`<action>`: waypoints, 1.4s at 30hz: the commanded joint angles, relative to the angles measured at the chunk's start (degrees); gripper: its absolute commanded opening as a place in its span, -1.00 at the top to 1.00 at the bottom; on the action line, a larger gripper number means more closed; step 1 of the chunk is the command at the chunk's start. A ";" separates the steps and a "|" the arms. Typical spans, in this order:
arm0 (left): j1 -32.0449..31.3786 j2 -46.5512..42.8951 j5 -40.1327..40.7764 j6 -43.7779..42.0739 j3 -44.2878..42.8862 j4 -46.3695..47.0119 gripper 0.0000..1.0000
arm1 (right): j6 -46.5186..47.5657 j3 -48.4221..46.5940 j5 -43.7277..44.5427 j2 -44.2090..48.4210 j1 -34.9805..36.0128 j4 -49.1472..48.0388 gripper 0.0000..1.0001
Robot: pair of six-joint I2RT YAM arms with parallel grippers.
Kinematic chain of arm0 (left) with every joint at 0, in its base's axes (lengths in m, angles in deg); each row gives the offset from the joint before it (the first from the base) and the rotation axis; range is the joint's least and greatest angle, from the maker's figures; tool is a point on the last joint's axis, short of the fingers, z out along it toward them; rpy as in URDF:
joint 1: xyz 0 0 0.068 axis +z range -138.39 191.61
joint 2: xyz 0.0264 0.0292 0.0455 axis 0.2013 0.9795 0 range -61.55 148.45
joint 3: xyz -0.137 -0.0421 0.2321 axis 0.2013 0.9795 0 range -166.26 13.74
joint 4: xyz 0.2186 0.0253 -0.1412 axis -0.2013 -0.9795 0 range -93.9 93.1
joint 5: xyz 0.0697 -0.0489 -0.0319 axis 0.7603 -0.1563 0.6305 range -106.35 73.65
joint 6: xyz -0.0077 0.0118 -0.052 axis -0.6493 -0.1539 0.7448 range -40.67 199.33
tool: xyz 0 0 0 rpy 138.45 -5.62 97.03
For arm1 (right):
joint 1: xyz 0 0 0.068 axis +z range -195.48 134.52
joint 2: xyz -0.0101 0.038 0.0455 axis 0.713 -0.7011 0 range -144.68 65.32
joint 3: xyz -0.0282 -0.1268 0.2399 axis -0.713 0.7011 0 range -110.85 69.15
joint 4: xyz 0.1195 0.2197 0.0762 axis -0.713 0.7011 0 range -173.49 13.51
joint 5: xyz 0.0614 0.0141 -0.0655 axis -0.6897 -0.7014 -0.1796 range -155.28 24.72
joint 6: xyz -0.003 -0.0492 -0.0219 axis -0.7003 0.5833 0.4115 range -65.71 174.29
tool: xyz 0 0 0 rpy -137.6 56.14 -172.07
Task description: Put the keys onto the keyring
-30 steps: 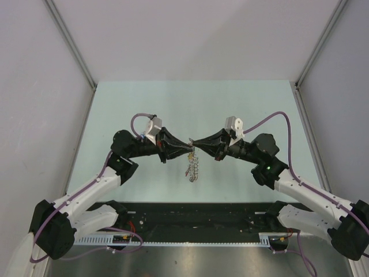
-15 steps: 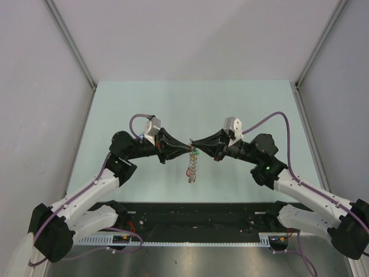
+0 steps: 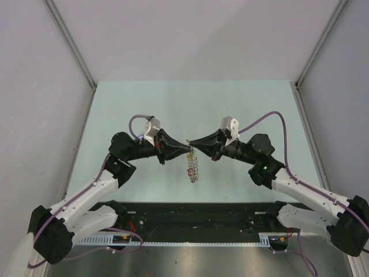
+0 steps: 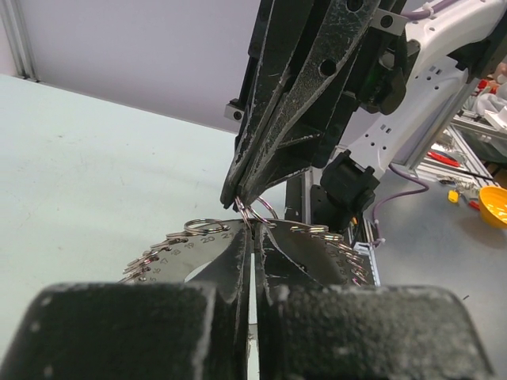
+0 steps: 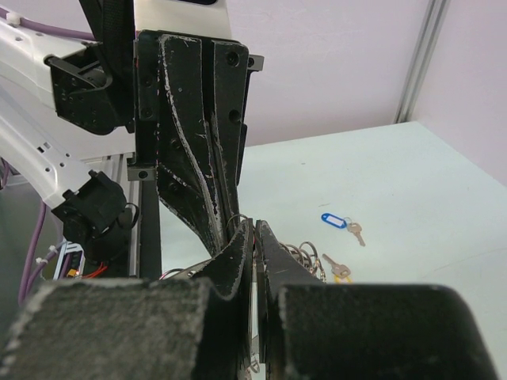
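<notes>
The keyring point(image 3: 194, 167), a grey numbered disc fringed with small split rings, hangs above the middle of the table. My left gripper point(image 3: 187, 151) and right gripper point(image 3: 190, 143) meet tip to tip at its top. In the left wrist view, my left gripper point(image 4: 253, 229) is shut at the top rim of the keyring point(image 4: 170, 252), beside a small split ring. In the right wrist view, my right gripper point(image 5: 255, 229) is shut on a small split ring above the disc's edge. Two keys lie loose on the table, one with a blue tag point(image 5: 336, 221) and one with a yellow tag point(image 5: 336, 269).
A black rail point(image 3: 196, 216) runs along the table's near edge between the arm bases. Grey walls with aluminium posts point(image 3: 72, 49) close in both sides. An orange bowl point(image 4: 493, 206) sits off the table behind the right arm.
My left gripper's jaws have closed at the keyring's top. Both gripper tips shifted slightly, with the keyring still hanging between them.
</notes>
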 commanded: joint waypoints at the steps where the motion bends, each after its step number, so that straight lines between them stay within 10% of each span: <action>1: -0.62 -1.70 1.92 -2.28 -1.18 2.57 0.99 | 0.41 -0.83 0.20 0.40 1.37 1.57 1.00; 29: -2.73 -1.35 10.54 -20.56 -10.93 -26.87 0.99 | 13.85 -5.14 25.60 7.09 10.07 19.40 0.04; 42: -3.00 -1.61 7.47 -38.66 -15.07 -43.84 1.00 | 21.41 -14.10 13.04 3.75 7.79 41.04 0.00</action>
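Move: My left fingertips are shut on the keyring's upper rim. Its middle hangs some 5 cm below that hand, about 3 cm back and 1 cm to the right. On the table, roughly 25 cm lower, the yellow-tagged key lies about 16 cm ahead and 12 cm left, the blue-tagged key 20 cm ahead and 19 cm left. My right fingertips still pinch a small ring there, with the keyring's middle about 6 cm below, 4 cm back and 1 cm right. I let go with my right hand, spreading its fingers to about half open as it sinks some 3 cm, then drawing off to the right and partly back up. My left hand keeps its pinch and carries the keyring about 4 cm down and 2 cm forward, easing a little left late on. Both hands tip their fingers downward by some 20 degrees. ##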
